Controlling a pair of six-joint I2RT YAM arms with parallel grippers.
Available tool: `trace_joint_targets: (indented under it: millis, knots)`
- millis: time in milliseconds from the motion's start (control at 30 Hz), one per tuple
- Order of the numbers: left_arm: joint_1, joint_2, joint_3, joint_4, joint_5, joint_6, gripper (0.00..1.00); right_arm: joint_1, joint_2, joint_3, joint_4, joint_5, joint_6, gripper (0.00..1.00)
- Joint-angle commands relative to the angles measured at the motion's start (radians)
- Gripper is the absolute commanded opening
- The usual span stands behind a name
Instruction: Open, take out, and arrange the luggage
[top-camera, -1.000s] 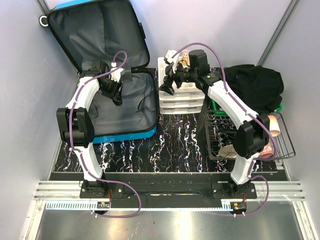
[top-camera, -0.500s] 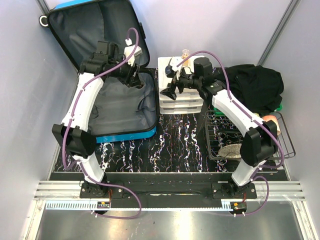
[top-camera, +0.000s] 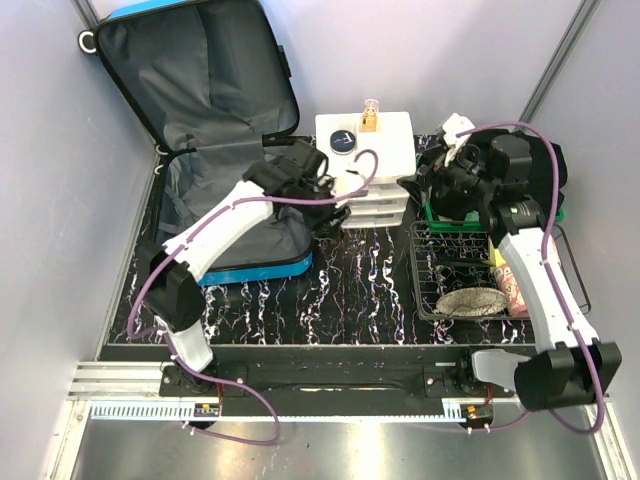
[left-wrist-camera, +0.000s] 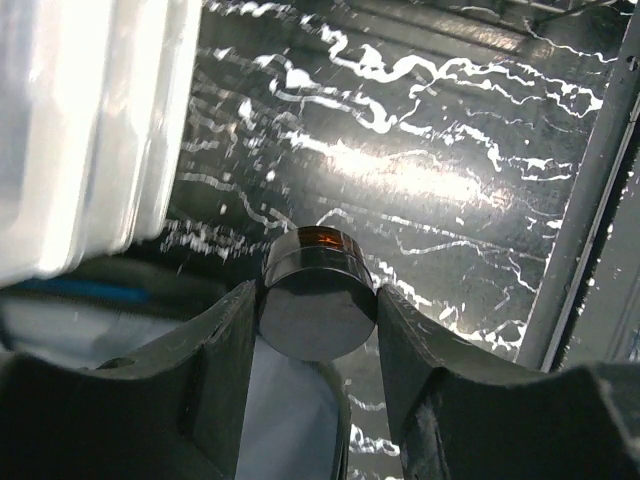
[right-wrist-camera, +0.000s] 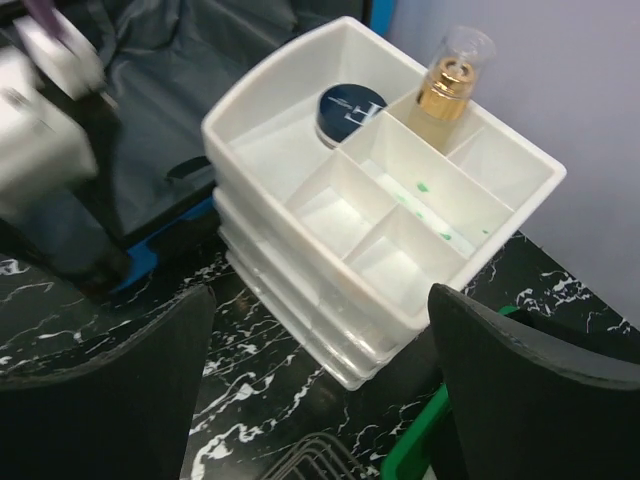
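The luggage (top-camera: 200, 90) lies open at the back left, its blue shell holding a dark grey lining and its lid leaning on the wall; the lining also shows in the right wrist view (right-wrist-camera: 200, 60). My left gripper (top-camera: 335, 215) hangs over the marbled table, just in front of the white organiser's left corner. It is shut on a small round dark jar (left-wrist-camera: 318, 295) with an amber band. My right gripper (top-camera: 425, 185) hovers open and holds nothing, to the right of the organiser (right-wrist-camera: 390, 230).
On the organiser top (top-camera: 390, 150) stand a dark blue round tin (top-camera: 343, 142) and a gold perfume bottle (top-camera: 370, 115). A black cloth (top-camera: 530, 160) covers the green tray (top-camera: 432, 212). A wire basket (top-camera: 440, 270) with several items sits at the right.
My left arm swung out of the luggage to the organiser's front, carrying the jar. My right arm drew back rightward from the organiser top, leaving the perfume bottle standing there.
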Motion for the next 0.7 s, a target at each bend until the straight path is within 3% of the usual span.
trace_joint_targets:
  millis: [0, 133, 467, 600, 633, 667]
  knots:
    - [-0.112, 0.092, 0.021, 0.118, -0.062, 0.068, 0.18, 0.012, -0.111, -0.062, -0.068, 0.033, 0.024, 0.97]
    - [-0.186, 0.215, 0.028, 0.159, -0.148, 0.073, 0.20, 0.008, -0.162, -0.113, -0.141, 0.066, 0.011, 0.97]
    - [-0.242, 0.384, 0.048, 0.265, -0.305, 0.028, 0.22, 0.007, -0.249, -0.167, -0.201, 0.159, -0.014, 0.98]
    - [-0.242, 0.396, 0.008, 0.281, -0.331, 0.020, 0.37, 0.005, -0.268, -0.179, -0.215, 0.156, -0.015, 0.99]
    - [-0.242, 0.396, 0.005, 0.273, -0.331, 0.025, 0.50, 0.005, -0.268, -0.180, -0.217, 0.156, -0.015, 1.00]
    - [-0.242, 0.397, 0.002, 0.270, -0.328, 0.025, 0.54, 0.005, -0.268, -0.183, -0.220, 0.159, -0.015, 0.99]
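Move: The left hand already holds a small black jar beside the suitcase's right edge. The bare table in front of the white drawer unit lies about 8 cm to its right, 1 cm ahead and 17 cm below. The drawer unit's middle is some 20 cm ahead and 10 cm right, and the open suitcase's middle about 11 cm ahead and 20 cm left, both lower. From the empty right hand, that table spot is roughly 6 cm back, 7 cm left and 30 cm down. Keeping the black jar pinched, the left hand swings right past the suitcase edge and sinks steeply, about 15 cm down and 8 cm right in all, towards the bare table in front of the drawer unit, its fingers tipping some 15 degrees nearer to straight down as it slows to a stop. The right hand, empty and wide open, draws back about 6 cm, dips and drifts a little right, its fingers tilting down slightly. ##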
